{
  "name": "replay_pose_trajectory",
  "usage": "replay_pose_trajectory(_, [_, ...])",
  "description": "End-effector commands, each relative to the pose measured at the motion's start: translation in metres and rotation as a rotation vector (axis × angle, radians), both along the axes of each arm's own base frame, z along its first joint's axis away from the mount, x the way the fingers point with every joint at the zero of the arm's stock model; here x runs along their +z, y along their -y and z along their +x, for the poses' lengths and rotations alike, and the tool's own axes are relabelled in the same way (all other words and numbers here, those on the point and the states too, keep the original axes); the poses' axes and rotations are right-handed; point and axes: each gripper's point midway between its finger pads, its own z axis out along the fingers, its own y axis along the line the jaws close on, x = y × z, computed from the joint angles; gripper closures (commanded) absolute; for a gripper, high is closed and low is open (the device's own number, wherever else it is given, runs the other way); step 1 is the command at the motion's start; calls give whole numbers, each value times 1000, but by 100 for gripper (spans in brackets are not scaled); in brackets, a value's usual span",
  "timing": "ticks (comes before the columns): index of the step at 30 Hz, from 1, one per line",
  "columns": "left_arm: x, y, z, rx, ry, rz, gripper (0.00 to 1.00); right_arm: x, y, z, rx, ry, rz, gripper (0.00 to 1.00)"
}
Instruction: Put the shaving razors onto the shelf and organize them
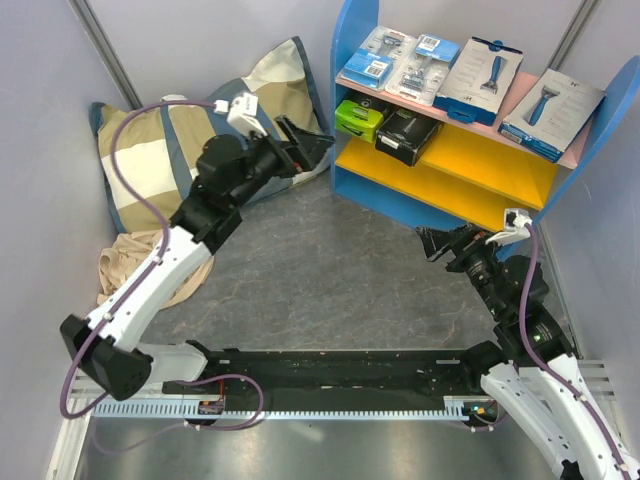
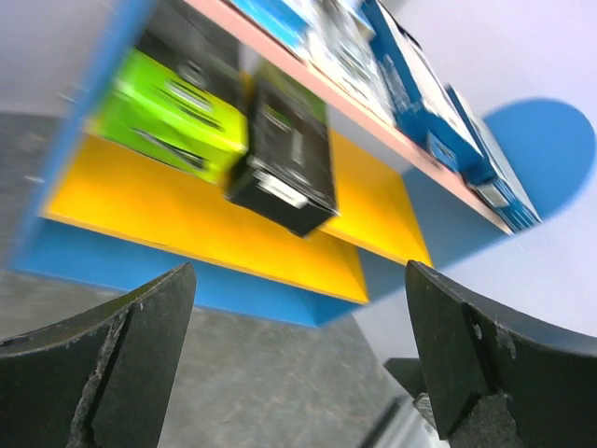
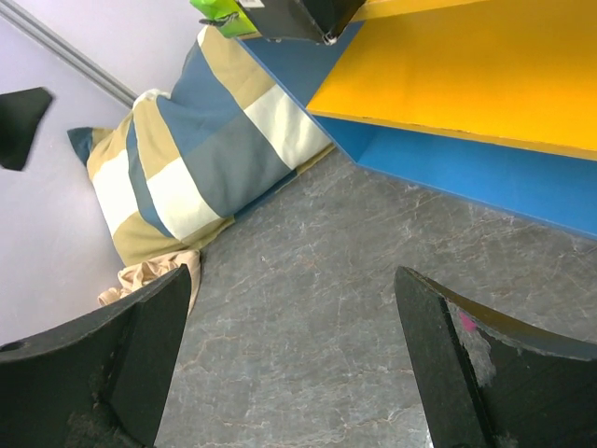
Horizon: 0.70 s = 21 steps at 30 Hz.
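The shelf [image 1: 352, 185] stands at the back right, with blue sides. On its pink top board lie two blister packs [image 1: 378, 55] [image 1: 425, 65] and two white razor boxes [image 1: 483, 78] [image 1: 550, 112]. A lime-green box [image 1: 360, 118] and a black box [image 1: 407, 135] sit on the upper yellow board. The left wrist view shows both, the lime-green box [image 2: 168, 117] and the black box [image 2: 284, 159], blurred. My left gripper [image 1: 318, 148] hangs open and empty just left of the shelf. My right gripper [image 1: 430, 245] is open and empty above the floor in front of the shelf.
A checked pillow [image 1: 200, 140] leans in the back left corner, with a beige cloth [image 1: 130, 265] below it. Grey walls close in both sides. The grey marbled surface [image 1: 330, 270] spreads between the arms and the shelf.
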Motion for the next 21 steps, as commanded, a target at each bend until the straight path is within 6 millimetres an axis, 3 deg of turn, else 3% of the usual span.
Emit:
replay_pose_trajectory(1, [-21, -43, -8, 63, -16, 146, 0, 10, -11, 9, 38, 36, 4, 2])
replay_pose_trajectory(3, [-22, -59, -10, 92, -25, 152, 0, 9, -14, 11, 52, 33, 4, 2])
replay_pose_trajectory(5, [-36, -70, -11, 109, -65, 176, 0, 4, -18, 14, 64, 18, 1, 2])
replay_pose_trajectory(9, [-58, -77, -17, 92, -107, 200, 0, -9, -24, 23, 79, -2, -15, 2])
replay_pose_trajectory(21, [-168, -84, -14, 47, -245, 357, 0, -68, -32, 44, 80, -119, -94, 2])
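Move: The black razor box just shelved lies about 12 cm ahead of the empty left hand, 23 cm to its right and 9 cm below; the green razor box stands roughly 14 cm ahead, 12 cm right and 9 cm below. From the empty right hand, the black box is about 26 cm ahead, 6 cm left and a little higher, the green one some 28 cm ahead and 17 cm left at that height. No razor pack remains on the floor. Retreating from the shelf towards the open floor, the empty left hand first swings left about 8 cm, then sinks steeply, some 14 cm in all, its fingers dipping about 20 degrees. The right hand, also empty and open, eases forward and left 3 to 4 cm each, then lowers about 7 cm in front of the shelf, fingers dipping slightly. Neither hand touches anything. ##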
